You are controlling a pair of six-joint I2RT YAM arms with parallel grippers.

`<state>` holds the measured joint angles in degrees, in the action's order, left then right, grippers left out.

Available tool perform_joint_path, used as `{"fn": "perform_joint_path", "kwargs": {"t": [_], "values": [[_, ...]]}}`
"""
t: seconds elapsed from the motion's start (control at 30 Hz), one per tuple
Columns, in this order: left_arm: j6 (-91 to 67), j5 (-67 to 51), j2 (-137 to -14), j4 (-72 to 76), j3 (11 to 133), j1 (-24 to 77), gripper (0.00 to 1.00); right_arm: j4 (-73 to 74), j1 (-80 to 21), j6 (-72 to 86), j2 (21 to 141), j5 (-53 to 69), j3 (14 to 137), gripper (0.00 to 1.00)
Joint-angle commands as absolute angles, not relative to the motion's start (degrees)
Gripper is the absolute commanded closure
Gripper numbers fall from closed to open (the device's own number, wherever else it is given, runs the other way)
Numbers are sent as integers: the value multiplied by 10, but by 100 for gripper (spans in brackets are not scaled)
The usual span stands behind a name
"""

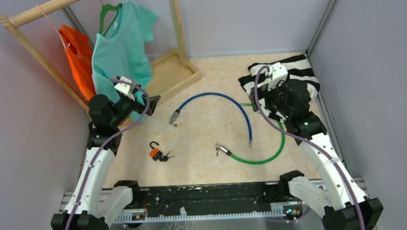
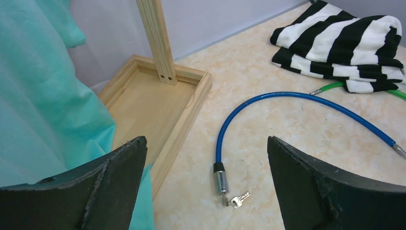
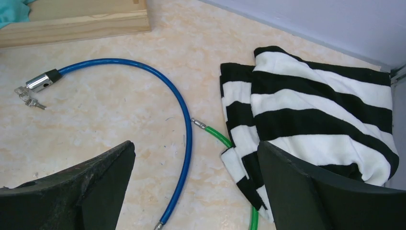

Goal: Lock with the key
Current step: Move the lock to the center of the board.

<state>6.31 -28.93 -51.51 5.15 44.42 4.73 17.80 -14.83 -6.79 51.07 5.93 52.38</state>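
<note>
A blue cable lock (image 1: 226,99) lies in an arc mid-table. Its silver barrel (image 1: 174,118) has a key in it with a second key on the ring (image 2: 238,200). In the left wrist view the barrel (image 2: 220,181) lies on the table between and beyond my open fingers. An orange padlock (image 1: 154,152) with keys (image 1: 166,157) lies nearer me. A green cable lock (image 1: 265,156) curves at the right. My left gripper (image 1: 153,102) is open and empty above the table, left of the blue barrel. My right gripper (image 1: 253,98) is open and empty above the blue cable (image 3: 184,124) and the green cable's end (image 3: 218,135).
A wooden clothes rack with a tray base (image 1: 176,74) stands at the back left, holding a teal shirt (image 1: 120,46) and an orange garment (image 1: 80,58). A folded black-and-white striped cloth (image 1: 293,69) lies at the back right, over part of the green cable. Grey walls enclose the table.
</note>
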Motion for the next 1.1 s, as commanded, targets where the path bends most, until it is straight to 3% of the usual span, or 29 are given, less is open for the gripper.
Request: {"fn": "perform_joint_path", "kwargs": {"t": [0.0, 0.5, 0.9, 1.07], "values": [[71, -290, -505, 61, 443, 46, 1, 160, -145, -62, 504, 68, 549, 1], [91, -310, -504, 40, 453, 46, 1, 183, -145, -70, 515, 59, 580, 1], [205, -371, -521, -55, 444, 55, 1, 236, -145, -121, 538, 35, 612, 1], [263, -325, -556, -107, 446, 90, 1, 241, -145, -158, 547, 32, 591, 1]]}}
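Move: The orange padlock with its keys lies roughly 27 cm below the empty left hand, about 6 cm back and 3 cm to its left. The blue cable lock's head, also on the board, is some 8 cm ahead of that hand and 4 cm to its right; the green cable lock's head is about 20 cm to its right and 6 cm back. From the right hand the padlock lies some 38 cm left, 4 cm back and 25 cm down. Towards the orange padlock on the board below: after hanging still at first, the open left hand sinks about 4.5 cm with gathering speed, easing back and to the right while its left side rolls up and it swings clockwise, each about 10 degrees. The right hand, open over the striped cloth, lifts some 2.5 cm and then sinks most of that again. Neither touches anything on the board. ##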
